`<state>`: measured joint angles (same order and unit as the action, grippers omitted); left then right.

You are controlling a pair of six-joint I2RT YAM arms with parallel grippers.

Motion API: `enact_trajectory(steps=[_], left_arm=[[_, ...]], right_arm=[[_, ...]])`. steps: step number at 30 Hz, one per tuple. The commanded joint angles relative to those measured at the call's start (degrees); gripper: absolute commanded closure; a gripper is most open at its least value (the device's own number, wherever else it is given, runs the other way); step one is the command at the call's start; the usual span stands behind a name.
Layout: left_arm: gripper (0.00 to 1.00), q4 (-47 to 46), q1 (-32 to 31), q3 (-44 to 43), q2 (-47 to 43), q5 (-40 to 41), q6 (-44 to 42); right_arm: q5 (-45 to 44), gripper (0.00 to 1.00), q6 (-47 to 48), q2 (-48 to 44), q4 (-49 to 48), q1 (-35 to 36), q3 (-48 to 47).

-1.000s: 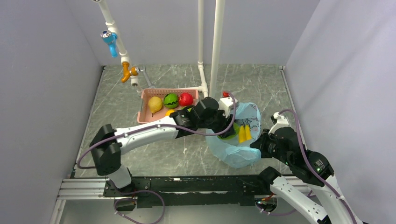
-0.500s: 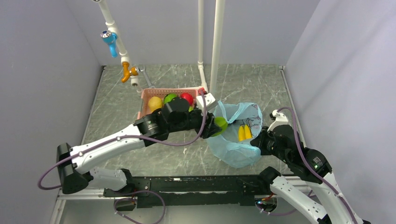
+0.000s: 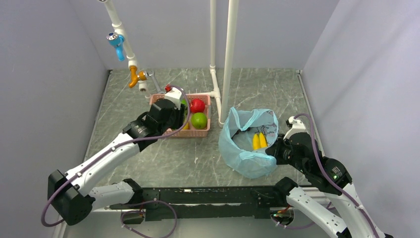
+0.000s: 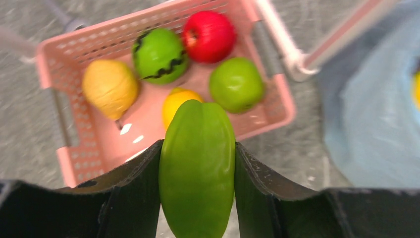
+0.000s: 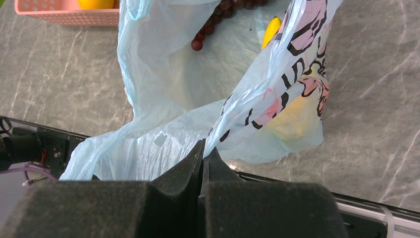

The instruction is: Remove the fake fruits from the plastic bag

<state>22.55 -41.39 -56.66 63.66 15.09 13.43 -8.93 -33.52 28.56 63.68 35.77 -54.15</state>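
My left gripper point(image 4: 198, 145) is shut on a smooth oblong green fruit point(image 4: 197, 173) and hangs over the near edge of the pink basket point(image 4: 49, 59). In the basket lie a yellow pear point(image 4: 110, 88), a striped watermelon point(image 4: 159, 54), a red apple point(image 4: 208, 35), a green apple point(image 4: 236, 84) and an orange point(image 4: 177, 99). The light-blue plastic bag point(image 3: 247, 148) lies open to the right, with yellow bananas point(image 3: 259, 140) and dark grapes point(image 5: 218, 17) inside. My right gripper point(image 5: 203, 151) is shut on the bag's near rim.
White pipes point(image 3: 230, 49) stand behind the basket and bag, with a blue and orange tap point(image 3: 124, 54) at the back left. Grey walls close in the marble table point(image 3: 148, 163) on three sides. The black rail point(image 3: 198, 198) runs along its near edge.
My left arm has drawn out of the bag and swung left with the green fruit, ending over the basket. The right gripper has kept its hold on the bag rim.
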Motion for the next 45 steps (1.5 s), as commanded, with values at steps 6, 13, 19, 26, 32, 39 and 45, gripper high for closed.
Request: enact_trajectory(steps=[6,13,19,26,32,39,45], left_arm=[[0.88,1.1,13.9,-2.4,9.7,7.2,8.3],[0.83,4.7,16.2,-9.0,20.8,12.1,19.3],[0.8,12.0,16.2,-13.0,26.5,20.7,35.5],[0.74,30.9,16.2,-23.4,36.0,26.7,51.1],[0.58,30.4,16.2,-21.1,35.9,25.7,53.4],[0.23,25.7,16.2,-19.7,34.1,23.4,47.9],[0.12,21.6,16.1,-18.4,30.9,19.8,42.5]], right_arm=[[-0.9,1.0,1.3,-0.2,-2.7,0.2,-1.0],[-1.0,1.0,1.1,-1.1,-2.6,0.3,-0.9],[-1.0,1.0,1.2,-1.4,-2.8,0.3,-0.7],[-0.8,1.0,1.5,-1.5,-2.9,0.3,-0.7],[-0.9,1.0,1.4,-1.8,-2.9,0.3,-0.7],[-0.6,1.0,1.5,-1.9,-3.0,0.3,-0.5],[-0.7,1.0,1.4,-2.1,-3.0,0.3,-0.5]])
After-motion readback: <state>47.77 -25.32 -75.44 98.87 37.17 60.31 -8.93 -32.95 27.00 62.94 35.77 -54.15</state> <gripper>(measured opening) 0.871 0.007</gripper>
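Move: Some 9 cm ahead, 12 cm to the left and 16 cm below the left hand, which already holds the long green fruit, is the free spot in the basket's near left corner. At about basket depth, the orange lies some 10 cm ahead and 4 cm left of that hand; the pear about 16 cm ahead, 12 cm left; the green apple some 12 cm ahead, 3 cm right. From the right hand, the free spot is roughly 24 cm ahead, 43 cm left and 16 cm lower. Sweeping left, down and forward with the green fruit still pinched, the left hand travels about 12 cm left, 12 cm down and 8 cm forward into the near left part of the basket. It swings some 60 degrees counter-clockwise, mostly in the later part, tipping farther down; then its fingers open wide, let go of the green fruit beside the orange, and begin to lift by barely 1 cm. ##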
